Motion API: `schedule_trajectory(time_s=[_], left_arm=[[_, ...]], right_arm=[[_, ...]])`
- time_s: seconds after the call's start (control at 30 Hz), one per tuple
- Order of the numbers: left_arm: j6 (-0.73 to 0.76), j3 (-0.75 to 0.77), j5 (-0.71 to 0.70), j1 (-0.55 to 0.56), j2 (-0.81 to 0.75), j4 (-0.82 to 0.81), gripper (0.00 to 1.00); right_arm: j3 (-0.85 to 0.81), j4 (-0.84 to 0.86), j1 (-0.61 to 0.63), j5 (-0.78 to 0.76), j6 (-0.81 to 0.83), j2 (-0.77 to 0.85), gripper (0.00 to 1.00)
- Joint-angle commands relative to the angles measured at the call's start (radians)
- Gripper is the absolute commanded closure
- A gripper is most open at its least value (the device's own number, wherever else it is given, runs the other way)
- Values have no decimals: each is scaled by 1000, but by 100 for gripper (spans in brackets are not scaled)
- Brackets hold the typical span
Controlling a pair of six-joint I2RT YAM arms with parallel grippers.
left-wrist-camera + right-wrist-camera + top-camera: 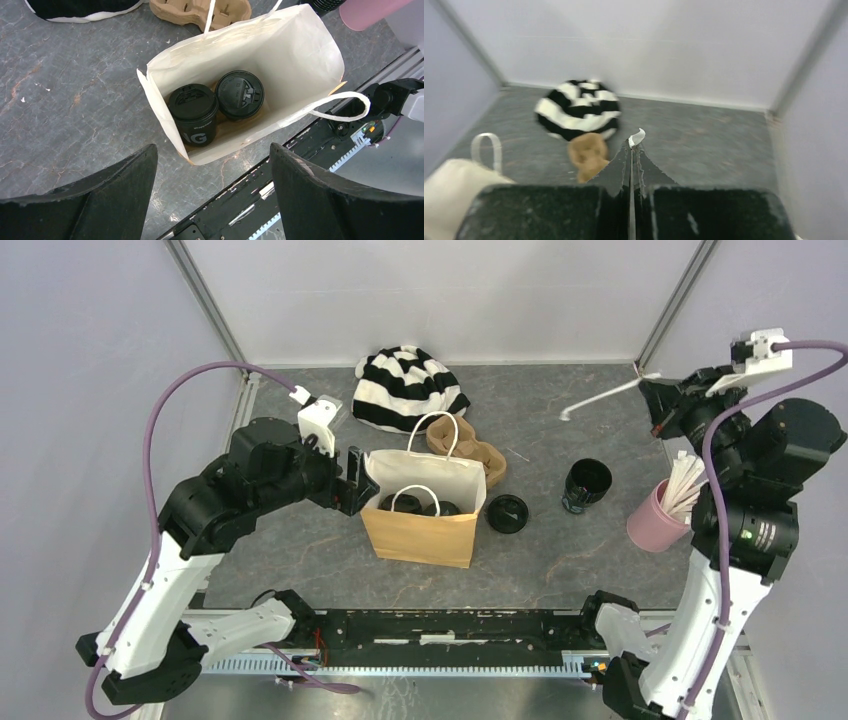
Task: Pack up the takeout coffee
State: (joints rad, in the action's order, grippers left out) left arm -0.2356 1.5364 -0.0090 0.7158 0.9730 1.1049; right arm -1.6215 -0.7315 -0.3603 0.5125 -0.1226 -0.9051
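Note:
Two black lidded coffee cups [193,112] [240,94] stand side by side inside the open brown paper bag [305,55]; in the top view they show as dark shapes [420,506] in the bag [420,530]. My left gripper [352,480] is open and empty just left of the bag's rim, its jaws wide apart [212,148] above the bag's near corner. A third black cup [586,483] stands open, its lid [507,513] flat beside it. My right gripper [655,400] is raised at the far right, shut on a white stick [600,398] [636,137].
A pink cup with white sticks [660,512] stands near the right arm. A brown cardboard carrier [472,452] lies behind the bag, and a striped black-and-white beanie [405,387] behind that. White walls enclose the table. The arms' base rail [440,625] runs along the front.

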Motion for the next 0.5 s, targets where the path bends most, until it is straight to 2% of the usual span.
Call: schedule_trajectory(time_s=[0.0, 0.13, 0.23, 0.33, 0.4, 0.47], left_arm=[[-5, 35, -10, 7, -2, -33, 12], [-9, 29, -11, 7, 1, -42, 13], [-16, 24, -10, 7, 3, -57, 13], [-23, 29, -12, 7, 6, -63, 13], [-27, 31, -20, 7, 6, -63, 13], [-34, 36, -36, 7, 2, -58, 13]], right_arm=[[-14, 272, 8, 398, -274, -61, 100], [-35, 471, 59, 507, -487, -106, 100], [-40, 510, 156, 530, -527, -136, 100], [-77, 413, 308, 484, -466, -183, 100], [-144, 280, 448, 367, -356, -222, 100], [-164, 227, 560, 274, -309, -252, 100]])
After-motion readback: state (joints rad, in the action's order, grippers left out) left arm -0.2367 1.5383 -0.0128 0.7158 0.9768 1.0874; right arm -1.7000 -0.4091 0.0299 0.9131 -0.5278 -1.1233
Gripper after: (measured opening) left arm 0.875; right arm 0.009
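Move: The right hand, holding a straw high up, is taking it to the paper bag, about 35 cm to its left, some 4 cm back and nearly 40 cm lower. Far below that hand, the black cup stands 1 cm ahead and 4 cm left, the black lid lies 1 cm back and 19 cm left, and the straw pot stands 4 cm back and 10 cm right. From the left hand, the bag is 2 cm ahead, 12 cm right and 24 cm down. Sweeping left by about 15 cm towards the bag, the right hand also climbs some 4 cm, mostly early on, and swings counter-clockwise by roughly 45 degrees while its left side tips up. Its shut fingers keep their pinch on the straw, so the free end swings round to the bag's side. ##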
